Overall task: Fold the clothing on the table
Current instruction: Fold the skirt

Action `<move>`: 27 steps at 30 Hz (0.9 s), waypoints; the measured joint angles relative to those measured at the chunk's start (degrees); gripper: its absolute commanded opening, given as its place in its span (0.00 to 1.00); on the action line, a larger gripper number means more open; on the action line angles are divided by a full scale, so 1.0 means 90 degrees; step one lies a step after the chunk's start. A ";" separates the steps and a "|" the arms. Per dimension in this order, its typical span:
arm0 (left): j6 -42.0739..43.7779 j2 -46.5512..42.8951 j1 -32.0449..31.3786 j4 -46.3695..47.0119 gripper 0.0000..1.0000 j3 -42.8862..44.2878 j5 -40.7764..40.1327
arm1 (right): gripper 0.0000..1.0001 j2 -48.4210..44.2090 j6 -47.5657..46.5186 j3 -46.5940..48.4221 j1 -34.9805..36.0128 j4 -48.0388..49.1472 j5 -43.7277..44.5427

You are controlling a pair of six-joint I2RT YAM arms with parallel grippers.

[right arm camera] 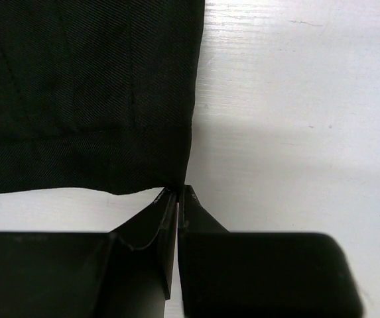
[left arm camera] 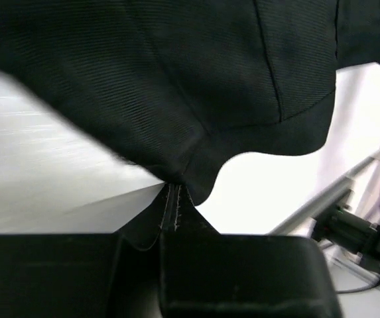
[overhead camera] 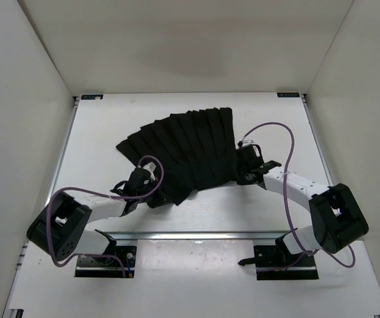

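The black pleated clothing (overhead camera: 190, 149) lies fanned out on the middle of the white table (overhead camera: 97, 152). At its near left edge, my left gripper (overhead camera: 150, 185) is shut on it. The left wrist view shows the left gripper (left arm camera: 174, 189) pinching the hem, and the clothing (left arm camera: 176, 79) rises in a lifted fold over the table (left arm camera: 37, 172). My right gripper (overhead camera: 238, 173) is at the near right corner. In the right wrist view, the right gripper (right arm camera: 178, 191) is closed on that corner of the clothing (right arm camera: 83, 93), which lies flat on the table (right arm camera: 296, 119).
A metal rail (overhead camera: 196, 234) crosses the table in front of both arm bases. White walls enclose the left, right and far sides. Purple cables (overhead camera: 282, 129) loop off both arms. The rail (left arm camera: 322, 199) also shows at the right of the left wrist view.
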 measured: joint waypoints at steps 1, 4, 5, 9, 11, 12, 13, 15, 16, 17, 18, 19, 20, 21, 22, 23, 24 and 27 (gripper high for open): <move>0.0131 -0.0112 0.0102 -0.0189 0.00 0.0015 -0.0039 | 0.00 -0.0039 0.0002 -0.0010 0.0000 -0.0012 0.0000; 0.0561 -0.0646 0.0563 -0.0945 0.00 0.0019 -0.0245 | 0.00 -0.0185 0.0024 -0.0058 0.0017 -0.0029 0.0000; 0.0712 -0.0852 0.0738 -0.1224 0.00 0.0029 -0.0323 | 0.00 -0.0236 0.0027 -0.0092 0.0036 -0.0027 0.0000; 0.1129 -0.1549 0.0976 -0.2290 0.46 0.0216 -0.0670 | 0.00 -0.0359 0.0046 -0.0206 0.0121 -0.0070 -0.0029; 0.1265 -0.1668 0.0799 -0.2701 0.56 0.0430 -0.0816 | 0.00 -0.0359 0.0046 -0.0206 0.0146 -0.0078 -0.0058; 0.1277 -0.1685 0.0668 -0.2851 0.57 0.0551 -0.0894 | 0.00 -0.0359 0.0046 -0.0206 0.0146 -0.0078 -0.0075; 0.1275 -0.1676 0.0559 -0.2936 0.56 0.0653 -0.0940 | 0.00 -0.0355 0.0046 -0.0206 0.0146 -0.0078 -0.0085; 0.1309 -0.1600 0.0396 -0.3033 0.57 0.0804 -0.0991 | 0.00 -0.0333 0.0046 -0.0206 0.0158 -0.0078 -0.0100; 0.1314 -0.1535 0.0347 -0.3058 0.57 0.0848 -0.1025 | 0.00 -0.0321 0.0046 -0.0206 0.0170 -0.0080 -0.0102; 0.1314 -0.1426 0.0299 -0.3087 0.57 0.0894 -0.1061 | 0.00 -0.0316 0.0044 -0.0206 0.0177 -0.0083 -0.0119; 0.1316 -0.1299 0.0245 -0.3101 0.57 0.0920 -0.1103 | 0.00 -0.0316 0.0044 -0.0206 0.0180 -0.0083 -0.0126; 0.1311 -0.1168 0.0199 -0.3121 0.56 0.0940 -0.1139 | 0.00 -0.0316 0.0044 -0.0206 0.0187 -0.0080 -0.0129; 0.1311 -0.1013 0.0143 -0.3133 0.57 0.0964 -0.1180 | 0.00 -0.0316 0.0044 -0.0206 0.0187 -0.0078 -0.0138; 0.1309 -0.0848 0.0066 -0.3143 0.57 0.0988 -0.1214 | 0.00 -0.0316 0.0044 -0.0206 0.0187 -0.0078 -0.0148; 0.1294 -0.0709 -0.0019 -0.3147 0.57 0.1076 -0.1229 | 0.01 -0.0316 0.0046 -0.0206 0.0189 -0.0073 -0.0158; 0.1304 -0.0588 -0.0107 -0.3155 0.57 0.1192 -0.1285 | 0.00 -0.0316 0.0046 -0.0206 0.0187 -0.0073 -0.0172; 0.1311 -0.0432 -0.0197 -0.3181 0.57 0.1321 -0.1319 | 0.00 -0.0316 0.0046 -0.0206 0.0187 -0.0073 -0.0182; 0.1370 0.0017 -0.0403 -0.3293 0.56 0.1719 -0.1450 | 0.00 -0.0318 0.0046 -0.0206 0.0187 -0.0070 -0.0219</move>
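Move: The left hand's shut fingers already pinch the near-left corner of the black skirt, close to the table; a loose fold tip sticks out about 4 cm to their right and 2 cm back. The skirt's far-left corner lies some 20 cm ahead and 18 cm left of this hand. The right hand still pinches the near-right corner; from it, the far-right corner lies some 28 cm ahead and 1 cm left, about 3 cm lower. Keeping its pinch at first, the left hand draws the skirt's near-left corner left some 6 cm with a slight lift, then opens to over half, rises a little more, and comes back right and down so that its spread fingers straddle the corner just above the table, the wrist rolling about 20 degrees so they point more steeply down. The right hand keeps its corner pinched shut and eases back about 1.5 cm towards its base, drifting slightly left, holding that end of the near edge. ##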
